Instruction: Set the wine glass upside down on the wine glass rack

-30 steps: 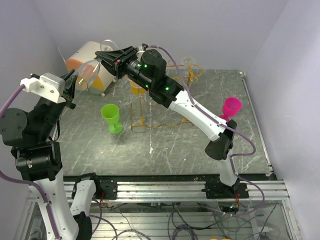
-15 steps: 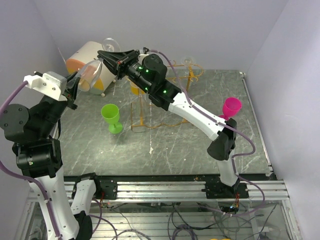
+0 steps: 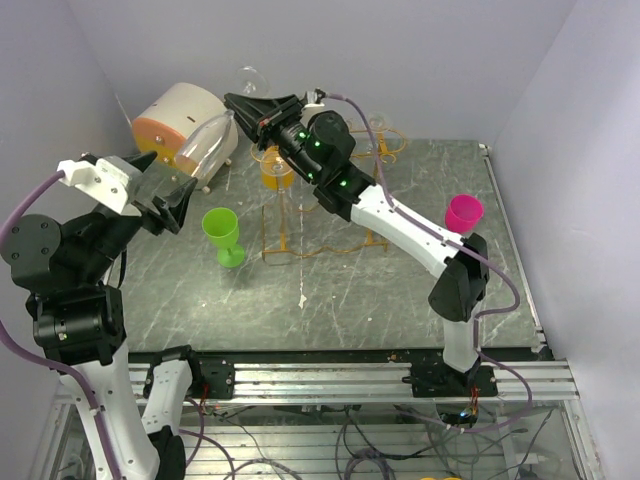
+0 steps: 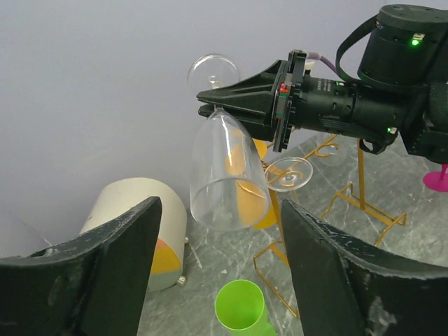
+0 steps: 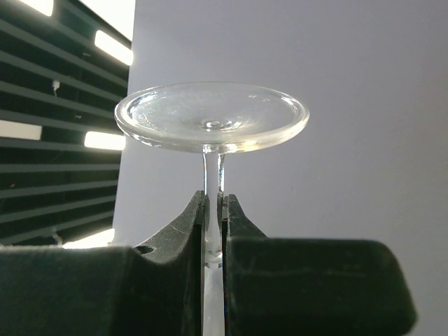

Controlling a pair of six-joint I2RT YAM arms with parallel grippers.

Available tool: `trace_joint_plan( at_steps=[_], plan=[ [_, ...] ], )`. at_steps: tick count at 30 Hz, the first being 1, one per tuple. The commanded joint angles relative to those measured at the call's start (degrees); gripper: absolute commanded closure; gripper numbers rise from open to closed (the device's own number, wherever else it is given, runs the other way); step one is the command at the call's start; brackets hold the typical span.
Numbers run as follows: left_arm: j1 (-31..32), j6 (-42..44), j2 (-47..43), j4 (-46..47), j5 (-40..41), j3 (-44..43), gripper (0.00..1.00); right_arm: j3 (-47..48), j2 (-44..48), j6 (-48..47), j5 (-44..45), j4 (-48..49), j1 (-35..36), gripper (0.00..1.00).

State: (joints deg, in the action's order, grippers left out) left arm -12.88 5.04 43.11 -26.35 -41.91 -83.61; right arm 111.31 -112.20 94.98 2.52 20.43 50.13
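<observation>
My right gripper [image 3: 243, 106] is shut on the stem of a clear wine glass [image 3: 205, 145] and holds it in the air, foot up and bowl hanging down to the left. In the left wrist view the bowl [image 4: 227, 175] hangs below the right gripper [image 4: 208, 103]. The right wrist view shows the stem [image 5: 213, 210] clamped between the fingers, with the foot above. My left gripper [image 3: 165, 195] is open and empty, below and apart from the bowl. The orange-gold wire rack [image 3: 300, 215] stands to the right of the glass and also shows in the left wrist view [image 4: 353, 199].
An orange glass [image 3: 277, 170] and a clear glass [image 3: 375, 125] hang in the rack. A green glass [image 3: 222, 235] stands left of the rack, a pink glass [image 3: 463, 214] at the right. A white and orange drum [image 3: 178, 118] lies at the back left.
My left gripper has let go of the bowl and drawn back down and toward me. My right gripper has carried the glass up and to the right, bowl now hanging down.
</observation>
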Motion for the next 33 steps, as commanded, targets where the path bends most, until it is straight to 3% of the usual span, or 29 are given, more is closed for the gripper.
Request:
trace_joint_plan(
  at_steps=[1,8,13,18,22,28,33],
  plan=[
    [-0.2,-0.7,-0.6,-1.7,-2.3,0.0,0.19,-0.8,3.7,-3.9,1.9,1.4,-1.3,1.0],
    [-0.2,-1.3,2.0,-7.4,-6.1,-6.2,0.15,-2.8,4.9,-6.6,-0.2,3.7,-3.8,1.0],
    [-0.2,-1.2,4.4,-9.6,0.6,-10.0,0.15,-4.9,8.7,-12.6,-1.5,4.5,-5.5,1.0],
    [-0.2,-0.4,7.8,-11.8,6.5,-12.9,0.16,-5.0,14.6,-26.4,-2.4,-1.1,-5.6,1.0],
    [-0.3,-1.3,9.4,-10.2,10.2,-10.0,0.18,-9.5,21.2,-37.9,-3.7,-4.4,-5.7,1.0],
    [-0.8,-3.4,8.8,-6.8,7.5,-5.3,0.18,-16.9,32.3,-58.0,-6.1,-10.4,-5.7,1.0],
    [-1.1,-4.0,11.7,-9.6,10.1,-7.2,0.18,-21.0,40.9,-75.0,-7.1,-20.2,-5.7,1.0]
  ],
)
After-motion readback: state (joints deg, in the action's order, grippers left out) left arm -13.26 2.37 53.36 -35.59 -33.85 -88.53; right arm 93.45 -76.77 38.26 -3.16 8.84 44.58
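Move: The clear wine glass is already pinched by its stem in my right hand, mouth tipped towards my open left hand. The wine glass rack's top centre lies some 6 cm ahead of my right hand, 15 cm to its right and 20 cm below. From that hand, the hanging orange glass is 10 cm ahead, 3 cm right; the near clear glass level, 4 cm right; the far clear glass 12 cm ahead, 27 cm right. The rack top lies about 21 cm ahead of my left hand and 26 cm right. I carry the held wine glass to the right, away from my left hand, about 17 cm until it is roughly level sideways with the rack's middle; after a slight reach forward I draw it back and lift it 7 cm. Meanwhile I roll my right wrist some 60 degrees, raising the foot above the bowl, stem still pinched. My left hand, empty and open, ends farther forward and lower, its fingers dipping. ##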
